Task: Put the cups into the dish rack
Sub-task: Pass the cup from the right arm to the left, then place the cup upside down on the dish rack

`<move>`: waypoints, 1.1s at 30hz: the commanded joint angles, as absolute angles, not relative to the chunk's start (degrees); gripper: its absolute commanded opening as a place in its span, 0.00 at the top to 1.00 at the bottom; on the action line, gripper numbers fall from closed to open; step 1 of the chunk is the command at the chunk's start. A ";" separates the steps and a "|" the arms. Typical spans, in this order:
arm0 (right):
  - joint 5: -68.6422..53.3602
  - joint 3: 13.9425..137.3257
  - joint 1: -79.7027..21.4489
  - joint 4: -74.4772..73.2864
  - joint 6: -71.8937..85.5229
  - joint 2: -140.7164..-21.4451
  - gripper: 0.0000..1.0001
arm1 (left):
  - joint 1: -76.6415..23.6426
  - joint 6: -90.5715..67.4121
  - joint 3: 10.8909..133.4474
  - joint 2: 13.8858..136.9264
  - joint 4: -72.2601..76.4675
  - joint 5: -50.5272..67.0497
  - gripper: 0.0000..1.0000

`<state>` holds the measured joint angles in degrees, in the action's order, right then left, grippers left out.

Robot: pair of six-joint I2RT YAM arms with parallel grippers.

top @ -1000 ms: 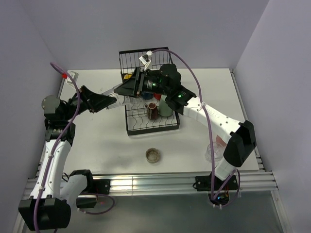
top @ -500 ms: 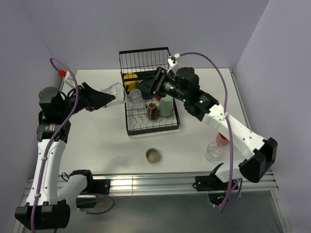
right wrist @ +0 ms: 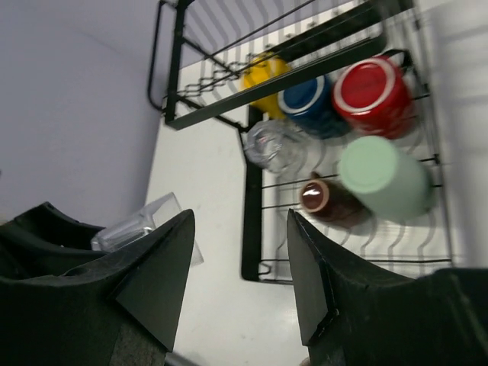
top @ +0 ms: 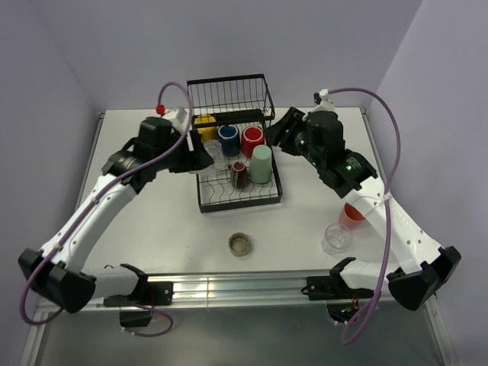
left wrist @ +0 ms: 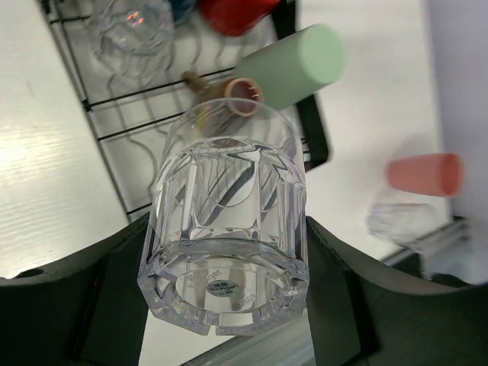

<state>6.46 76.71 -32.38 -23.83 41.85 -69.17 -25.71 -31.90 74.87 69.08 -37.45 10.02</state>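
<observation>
The black wire dish rack [top: 203, 200] holds yellow [top: 203, 120], navy [top: 229, 139] and red [top: 252, 140] mugs, a green tumbler [top: 261, 164], a brown cup [top: 239, 174] and a clear glass [top: 216, 150]. My left gripper [left wrist: 225, 255] is shut on another clear glass [left wrist: 225, 191], held base toward the camera above the rack's left edge [top: 200, 158]. My right gripper [right wrist: 240, 229] stands open and empty, right of the rack [top: 284, 133]. On the table stand a low brownish glass [top: 240, 244], a clear glass [top: 335, 238] and a pink tumbler [top: 351, 216].
The rack's taller basket section [top: 229, 93] rises at the far end against the back wall. Walls close in the white table [top: 152, 221] on the left, back and right. A metal rail [top: 244, 286] runs along the near edge.
My left arm has swung right, carrying the clear glass to the rack's left edge. My right arm has pulled back from over the rack to its right side, jaws slightly wider.
</observation>
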 commanded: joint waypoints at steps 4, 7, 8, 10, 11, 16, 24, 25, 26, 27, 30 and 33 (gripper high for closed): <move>13.09 74.53 -28.74 -27.95 37.62 -65.13 0.41 | -32.69 -30.23 82.96 80.23 -43.85 -11.41 1.00; 13.10 73.30 -27.16 -28.48 36.83 -63.99 0.40 | -33.92 -30.50 85.77 85.33 -45.79 -14.59 1.00; 13.01 72.78 -26.81 -28.65 36.57 -63.81 0.40 | -34.27 -30.41 87.09 86.56 -46.05 -14.85 1.00; 12.66 72.25 -25.84 -28.74 36.21 -63.37 0.40 | -34.72 -30.41 88.24 89.90 -47.02 -15.99 1.00; 12.48 71.90 -25.49 -28.91 35.95 -63.37 0.40 | -34.89 -30.41 89.46 90.96 -47.37 -16.43 1.00; 10.99 71.10 -23.64 -28.92 35.16 -63.37 0.40 | -35.16 -29.88 93.16 97.38 -48.78 -17.49 1.00; 10.20 69.87 -22.33 -28.83 34.80 -63.46 0.40 | -35.42 -29.27 96.15 104.15 -50.10 -17.75 1.00; 10.11 69.79 -22.06 -28.92 34.72 -63.37 0.40 | -35.51 -29.27 96.24 104.50 -50.01 -17.75 1.00; 9.85 69.61 -21.97 -28.83 34.63 -63.37 0.40 | -35.51 -29.18 96.33 104.85 -50.01 -17.32 1.00; 9.76 69.44 -21.80 -28.83 34.54 -63.28 0.40 | -35.42 -29.18 96.33 105.46 -49.92 -17.14 1.00; 9.41 69.00 -21.36 -28.83 34.45 -63.28 0.40 | -35.42 -29.09 96.33 106.70 -49.83 -16.70 1.00; 9.23 68.64 -21.09 -28.83 34.37 -63.28 0.40 | -35.42 -29.27 95.72 107.49 -49.49 -16.26 1.00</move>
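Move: My left hand already holds a glass. Its likely place, the empty front-left slot of the dish rack, is about 7 cm ahead, 3 cm right and some 20 cm below. The glass already racked is roughly 14 cm ahead and 3 cm right, the brown cup 8 ahead and 11 right, the green cup 10 ahead and 18 right, all about 20 cm down. From my empty right hand the slot is about 19 cm left, 4 ahead and 27 below. I keep my left fingers closed on the glass and lower it about 15 cm towards the empty front-left slot, reaching some 7 cm forward and tipping the hand some 35 degrees further down, fast at first, then easing off. My right hand, empty and still open, draws away about 9 cm to the right and sinks 5 or 6 cm. ##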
